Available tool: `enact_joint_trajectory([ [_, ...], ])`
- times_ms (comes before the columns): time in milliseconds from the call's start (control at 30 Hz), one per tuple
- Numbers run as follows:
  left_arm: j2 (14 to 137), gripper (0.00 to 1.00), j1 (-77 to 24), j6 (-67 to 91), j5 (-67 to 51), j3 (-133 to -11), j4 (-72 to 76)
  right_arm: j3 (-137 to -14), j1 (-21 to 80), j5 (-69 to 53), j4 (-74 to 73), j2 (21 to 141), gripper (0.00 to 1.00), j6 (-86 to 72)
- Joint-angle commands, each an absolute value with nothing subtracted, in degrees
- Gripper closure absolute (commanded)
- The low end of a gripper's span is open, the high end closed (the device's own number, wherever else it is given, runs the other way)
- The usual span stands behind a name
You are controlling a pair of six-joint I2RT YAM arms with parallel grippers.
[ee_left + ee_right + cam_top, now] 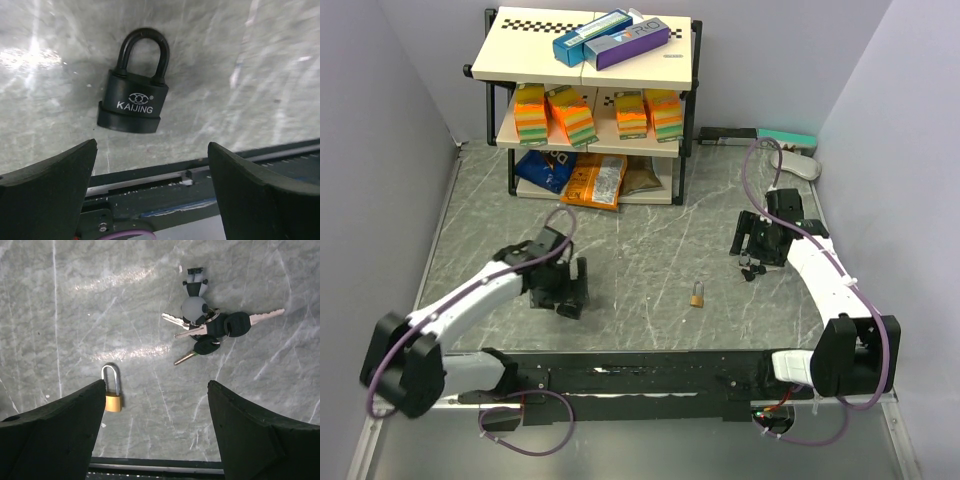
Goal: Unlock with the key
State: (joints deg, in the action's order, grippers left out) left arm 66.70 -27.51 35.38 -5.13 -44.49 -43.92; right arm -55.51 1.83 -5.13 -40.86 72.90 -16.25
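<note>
A black padlock (pixel 132 100) marked KAIJING lies flat on the grey marbled table, shackle closed and pointing away from me. My left gripper (pixel 152 150) hangs open just short of it, with nothing between the fingers; in the top view this gripper (pixel 568 290) is left of centre. A small brass padlock (pixel 698 295) with a silver shackle lies mid-table, also seen in the right wrist view (pixel 112 392). A bunch of black-headed keys (pixel 212 330) with a grey figure charm lies beyond my right gripper (pixel 157 390), which is open and empty above the table.
A three-tier shelf (pixel 588 60) at the back holds boxes and sponge packs, with snack bags on the bottom tier. A teal-topped box (pixel 785 138) and a white object (pixel 798 166) sit at the back right. The black base rail (pixel 640 375) runs along the near edge.
</note>
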Motion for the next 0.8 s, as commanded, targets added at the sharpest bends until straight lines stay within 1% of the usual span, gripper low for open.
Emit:
enact_joint_trajectory([
  [0,73.63,0.02,-33.04,39.55,3.06,-49.29,-44.02,-55.80,1.32,-2.91,-39.03,72.77,0.11,-15.82],
  [33,74.52,0.01,-33.39,39.55,5.77,-49.92,-44.38,-56.51,1.41,-2.55,-39.11,73.82,0.11,-15.91],
  [167,78.30,0.01,-33.66,39.90,9.05,-51.77,-45.61,-60.46,1.32,-6.14,-39.73,79.09,0.13,-17.66],
  [333,82.08,0.02,-33.66,39.90,9.14,-51.42,-44.48,-59.77,1.32,-8.79,-38.14,79.10,0.13,-18.54],
  [533,85.25,0.10,-34.01,38.67,8.17,-51.59,-43.16,-59.50,1.32,-8.61,-38.32,79.01,0.13,-18.46],
  [567,85.60,0.13,-34.01,38.41,8.17,-51.77,-42.55,-59.59,1.32,-8.61,-38.32,78.93,0.13,-18.46],
  [633,87.27,0.16,-34.01,37.71,8.09,-52.21,-42.10,-59.68,1.32,-8.70,-38.32,78.93,0.13,-18.54],
  [667,88.15,0.20,-34.01,37.44,7.91,-52.38,-41.93,-59.68,1.32,-8.61,-38.41,78.93,0.13,-18.54],
  [767,91.14,0.27,-34.01,36.91,8.26,-53.00,-41.83,-59.59,1.32,-8.26,-38.41,78.75,0.13,-18.55],
])
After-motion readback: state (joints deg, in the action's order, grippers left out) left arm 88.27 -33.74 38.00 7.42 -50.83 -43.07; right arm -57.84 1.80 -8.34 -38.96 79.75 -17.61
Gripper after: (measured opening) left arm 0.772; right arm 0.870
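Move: The black padlock lies flat about 3 cm ahead of the left hand, neither left nor right of it, and some 7 cm below. From that hand the small brass padlock is roughly 29 cm to the right and 5 cm farther out, at table height. The key bunch is about 3 cm ahead of the right hand, 5 cm to its right and 11 cm below; from the right hand the brass padlock is about 4 cm back and 7 cm to the left. Over the black padlock the left hand sinks some 5.5 cm and eases about 2 cm forward. It rolls its left side up by roughly 15 degrees so the fingers point more squarely down, then starts closing them from wide open around the lock body; contact can't be made out. The right hand, fingers open, shifts about 2 cm forward, a little down and left, then hangs still above the table near the keys. ##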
